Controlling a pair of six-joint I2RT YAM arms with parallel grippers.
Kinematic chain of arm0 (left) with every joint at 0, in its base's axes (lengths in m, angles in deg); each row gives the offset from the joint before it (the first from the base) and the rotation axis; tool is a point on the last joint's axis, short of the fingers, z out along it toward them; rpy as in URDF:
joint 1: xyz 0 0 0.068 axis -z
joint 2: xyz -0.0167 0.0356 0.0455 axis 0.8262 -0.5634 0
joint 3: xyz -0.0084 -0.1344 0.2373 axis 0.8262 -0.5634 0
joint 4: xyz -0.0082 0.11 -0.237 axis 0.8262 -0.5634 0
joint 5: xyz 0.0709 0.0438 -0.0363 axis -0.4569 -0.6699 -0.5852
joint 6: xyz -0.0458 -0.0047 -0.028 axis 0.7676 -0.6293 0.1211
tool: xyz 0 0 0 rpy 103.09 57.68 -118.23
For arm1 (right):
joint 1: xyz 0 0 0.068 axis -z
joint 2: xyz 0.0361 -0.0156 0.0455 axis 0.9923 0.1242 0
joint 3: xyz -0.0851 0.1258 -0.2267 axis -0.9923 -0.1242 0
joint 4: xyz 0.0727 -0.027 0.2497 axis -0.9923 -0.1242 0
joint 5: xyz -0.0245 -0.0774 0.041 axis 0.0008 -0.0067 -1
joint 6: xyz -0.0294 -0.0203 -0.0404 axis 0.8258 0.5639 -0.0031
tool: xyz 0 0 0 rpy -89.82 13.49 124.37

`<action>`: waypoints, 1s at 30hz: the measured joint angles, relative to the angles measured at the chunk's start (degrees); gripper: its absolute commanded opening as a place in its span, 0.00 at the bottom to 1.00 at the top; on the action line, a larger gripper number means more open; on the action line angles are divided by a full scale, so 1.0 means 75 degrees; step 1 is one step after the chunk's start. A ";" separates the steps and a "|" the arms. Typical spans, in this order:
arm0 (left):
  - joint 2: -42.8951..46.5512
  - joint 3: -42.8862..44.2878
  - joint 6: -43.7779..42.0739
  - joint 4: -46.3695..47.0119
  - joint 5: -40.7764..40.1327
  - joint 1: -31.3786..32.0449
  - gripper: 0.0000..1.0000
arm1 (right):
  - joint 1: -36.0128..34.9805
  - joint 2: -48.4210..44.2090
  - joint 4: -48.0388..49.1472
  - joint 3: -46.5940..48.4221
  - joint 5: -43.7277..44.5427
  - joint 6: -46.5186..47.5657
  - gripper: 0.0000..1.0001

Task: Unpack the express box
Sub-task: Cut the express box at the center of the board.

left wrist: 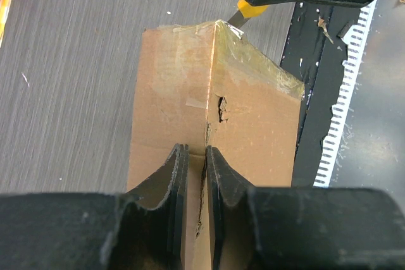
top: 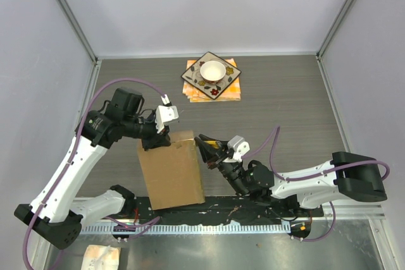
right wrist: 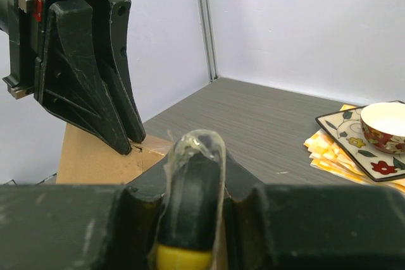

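Observation:
The express box (top: 172, 172) is a plain brown cardboard box lying near the front of the table, with clear tape over its far end (left wrist: 253, 67) and a torn seam down its top. My left gripper (top: 159, 138) is at the box's far left corner. Its fingers (left wrist: 197, 156) are nearly closed, pinching a thin cardboard edge at the seam. My right gripper (top: 205, 150) is at the box's far right edge, shut on a black and yellow cutter (right wrist: 190, 219). A strip of clear tape clings over the cutter's black handle end. From the left wrist, the cutter's yellow part (left wrist: 248, 9) shows just beyond the box's far corner.
A patterned square plate (top: 201, 83) holding a white bowl (top: 212, 69) sits on orange napkins (top: 234, 90) at the back of the table. A black strip (top: 253, 210) and a white toothed rail (top: 209, 226) run along the near edge. Grey walls enclose three sides.

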 measured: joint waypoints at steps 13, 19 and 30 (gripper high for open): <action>0.0006 0.0000 0.0000 0.0006 -0.0087 -0.0003 0.00 | -0.0026 0.0332 0.0274 0.0087 0.0236 -0.0044 0.01; 0.0017 0.0012 0.0003 -0.0009 -0.0093 0.0000 0.00 | -0.0303 0.0659 0.0618 0.0219 0.0854 0.0029 0.01; 0.0093 0.0050 0.0125 -0.0119 0.0003 0.0000 0.00 | -0.1341 0.1049 0.0423 0.0198 0.2241 0.0125 0.01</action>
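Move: The right hand holds the yellow knife with its blade at the top corner of the express box's taped right end, about 4 cm left of the hand, 2 cm farther out and 1 cm lower. The torn hole in the near face lies some 9 cm to its left, 1 cm ahead and 2 cm down; the middle of the box is roughly 10 cm left, 3 cm back and 8 cm below. From the left hand, the taped corner is about 8 cm right, 1 cm ahead and level. Downward and back towards the robot, slowly at first and then faster, the right hand draws the knife about 5 cm along the box's taped right end, drifting slightly left. The wrist tips the knife's nose down and swings it clockwise, under 10 degrees altogether, with the fingers still shut on the handle. The left fingers keep holding the box's top edge, almost still. ##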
